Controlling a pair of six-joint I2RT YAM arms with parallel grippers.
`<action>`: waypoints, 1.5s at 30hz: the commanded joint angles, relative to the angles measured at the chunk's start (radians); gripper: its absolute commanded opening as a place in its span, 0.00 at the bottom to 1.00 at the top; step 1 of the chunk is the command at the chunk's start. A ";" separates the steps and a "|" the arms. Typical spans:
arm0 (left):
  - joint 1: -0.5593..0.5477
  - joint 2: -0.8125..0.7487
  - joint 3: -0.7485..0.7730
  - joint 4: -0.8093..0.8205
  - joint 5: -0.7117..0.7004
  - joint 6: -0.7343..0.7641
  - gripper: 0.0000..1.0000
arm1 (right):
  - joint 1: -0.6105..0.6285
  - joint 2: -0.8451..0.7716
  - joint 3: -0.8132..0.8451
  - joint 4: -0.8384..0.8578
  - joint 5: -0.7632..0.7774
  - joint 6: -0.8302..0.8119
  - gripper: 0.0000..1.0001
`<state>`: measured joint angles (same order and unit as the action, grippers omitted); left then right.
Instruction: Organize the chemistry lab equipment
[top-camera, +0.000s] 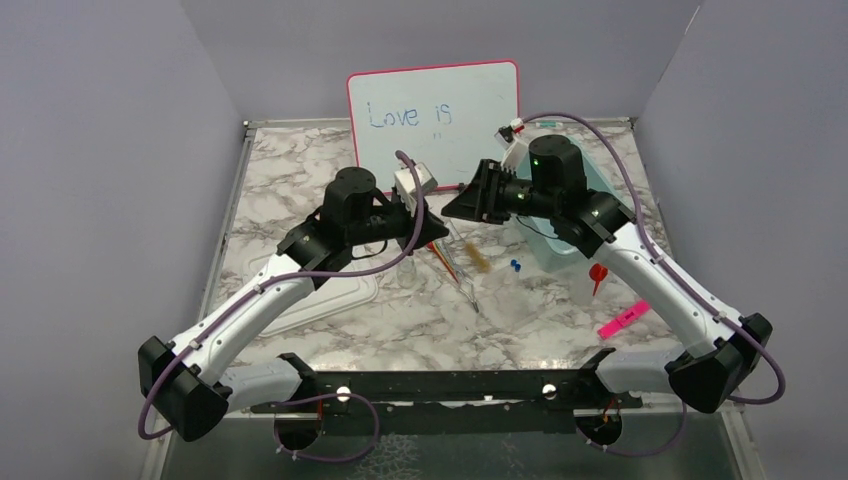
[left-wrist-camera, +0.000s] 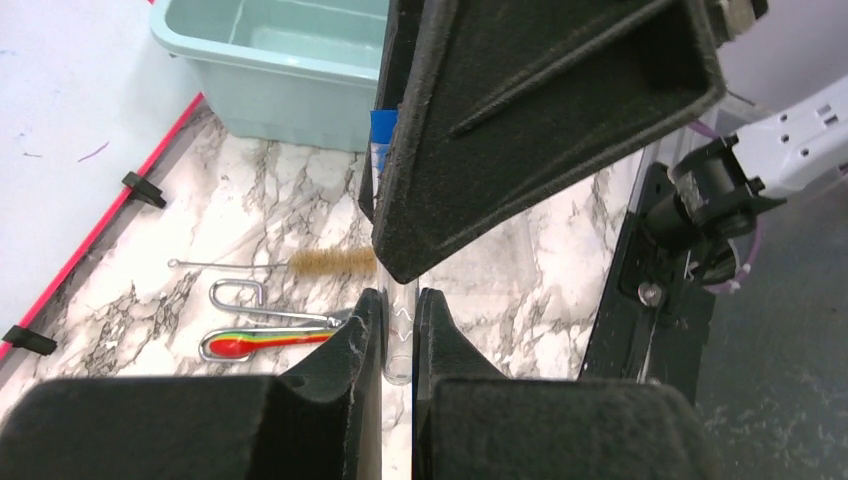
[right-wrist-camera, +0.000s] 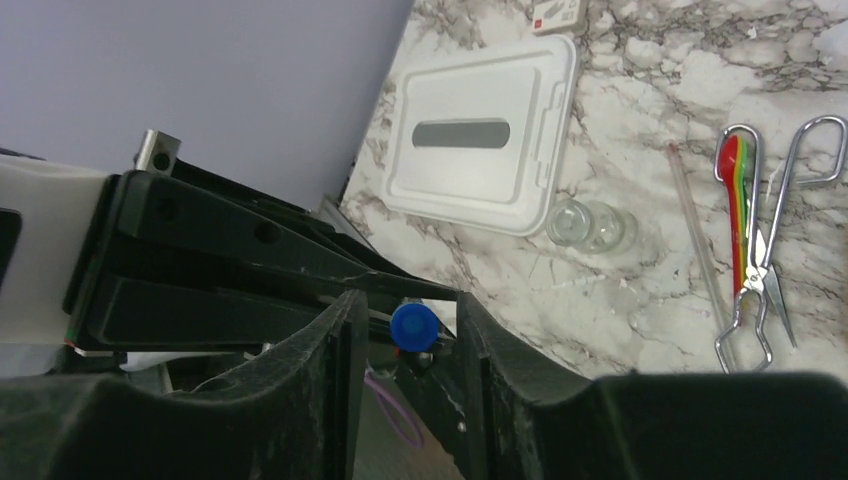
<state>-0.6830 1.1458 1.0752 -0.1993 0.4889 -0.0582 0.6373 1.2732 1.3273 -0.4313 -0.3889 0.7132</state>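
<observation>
My left gripper (left-wrist-camera: 400, 300) is shut on a thin clear test tube (left-wrist-camera: 399, 345), held above the marble table. The tube's blue cap (right-wrist-camera: 414, 327) sits between the fingers of my right gripper (right-wrist-camera: 408, 297), which is open with a gap on each side of the cap. In the top view the left gripper (top-camera: 432, 232) and the right gripper (top-camera: 462, 203) meet tip to tip over the table's middle. On the table below lie a wire brush (left-wrist-camera: 330, 262), metal tweezers (left-wrist-camera: 250, 300), a rainbow-coloured spoon (left-wrist-camera: 260, 342), a clear little beaker (right-wrist-camera: 590, 225) and a red funnel (top-camera: 598, 273).
A teal bin (left-wrist-camera: 290, 70) stands at the back right under the right arm. A white lid (right-wrist-camera: 485, 140) lies flat at the left. The pink-framed whiteboard (top-camera: 435, 110) leans on the back wall. A pink marker (top-camera: 623, 318) and small blue bits (top-camera: 516, 265) lie at the right.
</observation>
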 joint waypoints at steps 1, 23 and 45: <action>-0.002 0.012 0.053 -0.098 0.085 0.115 0.00 | -0.019 0.006 0.031 -0.069 -0.139 -0.050 0.39; -0.002 -0.010 0.016 -0.123 -0.019 0.075 0.57 | -0.021 -0.054 0.008 -0.149 0.037 -0.142 0.12; -0.003 -0.144 -0.136 -0.024 -0.244 -0.102 0.70 | -0.021 -0.447 -0.369 -0.297 0.556 -0.270 0.11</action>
<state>-0.6830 1.0328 0.9512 -0.2665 0.2855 -0.1425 0.6186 0.8745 1.0229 -0.7311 0.0898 0.4294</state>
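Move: I hold a blue-capped test tube upright near its lower end in my left fingers, its middle about 2 cm above that hand point. My right fingers stand half open around its upper part, the tube's middle some 2 cm below their point. On the table, roughly 28 cm below my right hand, the brush lies about 13 cm ahead and 6 cm right, two capped tubes 12 cm ahead and 14 cm right. I draw both hands back together about 2 cm and slightly down while my right fingers close on the tube just under its cap. Once they grip, my left fingers let go and spread wide, and that hand backs off some 4 cm to the left and a little down. My right hand keeps its hold and carries the tube about 14 cm right, also 7 cm down, turning some 30 degrees in all. ##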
